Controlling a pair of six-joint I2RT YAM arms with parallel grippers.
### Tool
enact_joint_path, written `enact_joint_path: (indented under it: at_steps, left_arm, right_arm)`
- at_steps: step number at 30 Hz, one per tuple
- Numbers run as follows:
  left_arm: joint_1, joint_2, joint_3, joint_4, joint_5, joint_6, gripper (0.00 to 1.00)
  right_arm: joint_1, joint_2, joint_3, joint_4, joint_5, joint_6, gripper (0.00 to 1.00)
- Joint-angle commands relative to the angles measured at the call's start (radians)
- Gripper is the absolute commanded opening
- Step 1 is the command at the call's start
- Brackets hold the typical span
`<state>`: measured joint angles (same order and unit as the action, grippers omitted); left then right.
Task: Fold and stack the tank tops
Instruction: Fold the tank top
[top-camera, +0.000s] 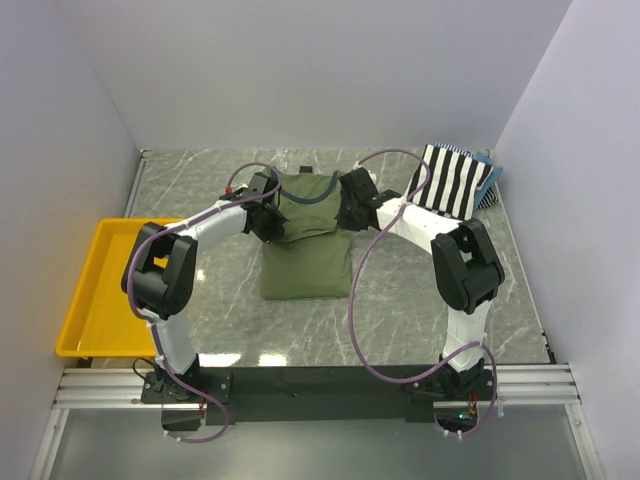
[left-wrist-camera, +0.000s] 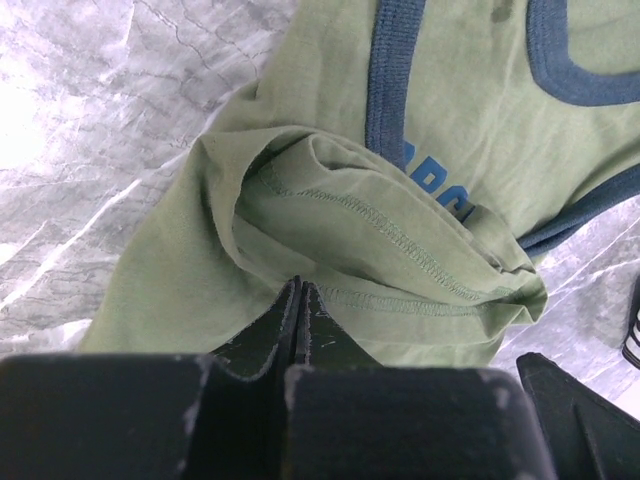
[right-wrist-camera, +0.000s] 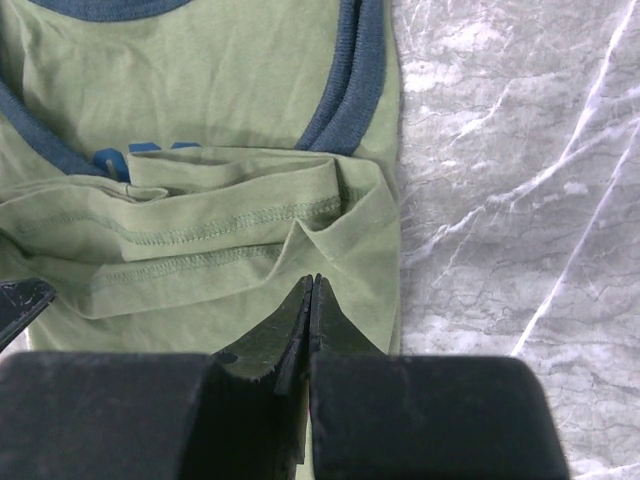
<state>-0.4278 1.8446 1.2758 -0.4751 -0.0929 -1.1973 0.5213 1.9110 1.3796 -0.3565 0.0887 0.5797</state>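
Note:
The olive-green tank top (top-camera: 305, 265) with navy trim lies in the middle of the table, its lower hem folded up over the chest graphic. My left gripper (top-camera: 268, 215) is on its far left side, jaws pressed together on a bulging fold of hem (left-wrist-camera: 300, 285). On the far right side my right gripper (top-camera: 350, 210) is shut too, with green cloth puckered at its tips (right-wrist-camera: 311, 281). The black-and-white striped tank top (top-camera: 455, 180) lies apart at the back right corner, touched by neither gripper.
A yellow plastic tray (top-camera: 100, 290) sits at the table's left edge beside the left arm. A bit of blue cloth (top-camera: 490, 165) shows behind the striped top. White walls close in the left, back and right of the marble table (top-camera: 420, 290).

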Motion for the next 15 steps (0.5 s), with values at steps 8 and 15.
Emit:
enact_joint_path:
  at_steps: [8, 15]
  left_arm:
    - [0.009, -0.057, 0.008, 0.013, -0.008, -0.002, 0.29]
    - [0.009, -0.079, -0.013, 0.004, -0.008, -0.038, 0.38]
  right_arm:
    - [-0.012, -0.067, -0.013, 0.030, 0.011, 0.006, 0.00]
    - [-0.012, -0.066, -0.019, 0.033, 0.006, 0.011, 0.00]
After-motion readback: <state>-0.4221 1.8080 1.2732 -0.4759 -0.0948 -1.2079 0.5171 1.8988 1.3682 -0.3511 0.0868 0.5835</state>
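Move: The left fingers are shut on the edge of the tank top's folded-back hem, near its left end, so that part lies right at the fingertips. The neckline stands about 7 cm farther out and 6 cm to the right of this hand, and the yellow bin's middle some 31 cm to its left and 10 cm back. From the right hand, the same hem end is about 13 cm to the left, 1 cm nearer the base and at about fingertip height. The left fingers let go of the hem edge, spreading to a bit over a third of their range, then the hand lifts off about 1.5 cm almost straight up, its wrist barely turning. The right hand stays in place with its fingers shut, close over the cloth by the hem's right end. ##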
